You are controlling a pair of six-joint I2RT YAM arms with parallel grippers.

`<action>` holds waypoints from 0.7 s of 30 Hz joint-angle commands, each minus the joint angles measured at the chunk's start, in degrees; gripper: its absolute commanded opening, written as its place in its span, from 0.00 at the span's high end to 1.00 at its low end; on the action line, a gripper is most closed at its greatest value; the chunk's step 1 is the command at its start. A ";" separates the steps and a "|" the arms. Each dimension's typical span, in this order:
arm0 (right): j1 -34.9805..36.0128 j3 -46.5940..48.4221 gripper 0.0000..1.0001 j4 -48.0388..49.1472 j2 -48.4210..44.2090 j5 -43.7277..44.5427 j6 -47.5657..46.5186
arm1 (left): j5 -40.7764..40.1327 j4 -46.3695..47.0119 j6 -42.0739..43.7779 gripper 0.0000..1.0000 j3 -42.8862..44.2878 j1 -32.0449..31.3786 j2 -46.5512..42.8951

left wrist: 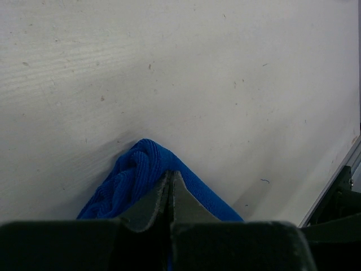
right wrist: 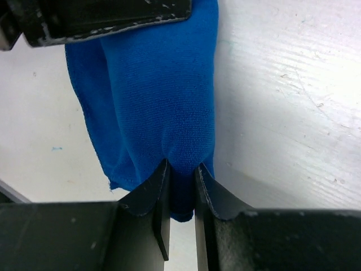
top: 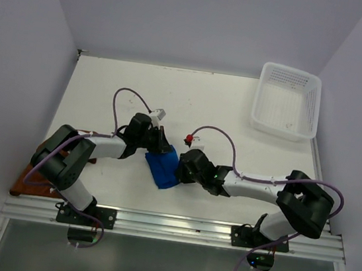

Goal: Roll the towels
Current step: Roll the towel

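The bright blue towel [top: 163,169] lies folded into a rough rectangle at the table's middle, between my two grippers. My left gripper [top: 162,145] is at its far end. In the left wrist view that gripper [left wrist: 171,173] has its jaws pressed together, with ribbed blue towel [left wrist: 133,176] around the tips and a sliver of blue between them. My right gripper [top: 180,169] is at the towel's near right side. Its jaws [right wrist: 181,167] pinch a fold of the blue towel [right wrist: 161,90]. The rust-brown towel [top: 19,184] lies at the table's near left corner, mostly hidden by the left arm.
A white perforated basket [top: 287,101] stands at the far right corner. An aluminium rail [top: 176,225] runs along the near edge, and white walls close in the left, far and right sides. Purple cables loop above both arms.
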 commanded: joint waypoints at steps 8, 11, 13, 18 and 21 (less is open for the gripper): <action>12.37 13.05 1.00 -26.06 2.61 34.58 -5.58 | -5.48 -13.73 2.56 1.00 9.50 0.65 -5.64; 14.22 16.57 1.00 -30.99 5.95 39.78 -5.67 | -5.48 -15.40 2.74 1.00 11.27 0.65 -7.14; 15.02 17.90 1.00 -32.06 8.66 41.36 -6.63 | -5.31 -15.84 2.65 1.00 11.71 0.65 -7.93; 19.06 23.96 1.00 -38.21 15.09 48.57 -6.55 | -4.16 -15.93 2.48 1.00 11.28 0.56 -10.40; 22.22 28.27 1.00 -42.34 19.40 52.53 -6.28 | -2.76 -14.00 2.04 1.00 9.70 0.13 -11.10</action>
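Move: Under the left hand's shut fingertips, which touch the far end of the blue towel bundle, the towel's middle lies about 6 cm back, level with it sideways and 2 cm lower. The right hand already pinches the bundle's right edge, with the towel's middle some 6 cm to its left, 2 cm ahead and 1 cm below. The left fingertips are about 9 cm ahead and 6 cm left of the right hand. Nothing else stands close by. Turning over by some 50 degrees with the blue towel still pinched, the right hand dips its left side and swings its fingers from forward-left to straight forward, still slanting down, while it rises and shifts right about 2 cm each, then eases slightly back left. The left hand, fingers kept shut, comes up off the towel's far end by 7–8 cm, going a little forward. ##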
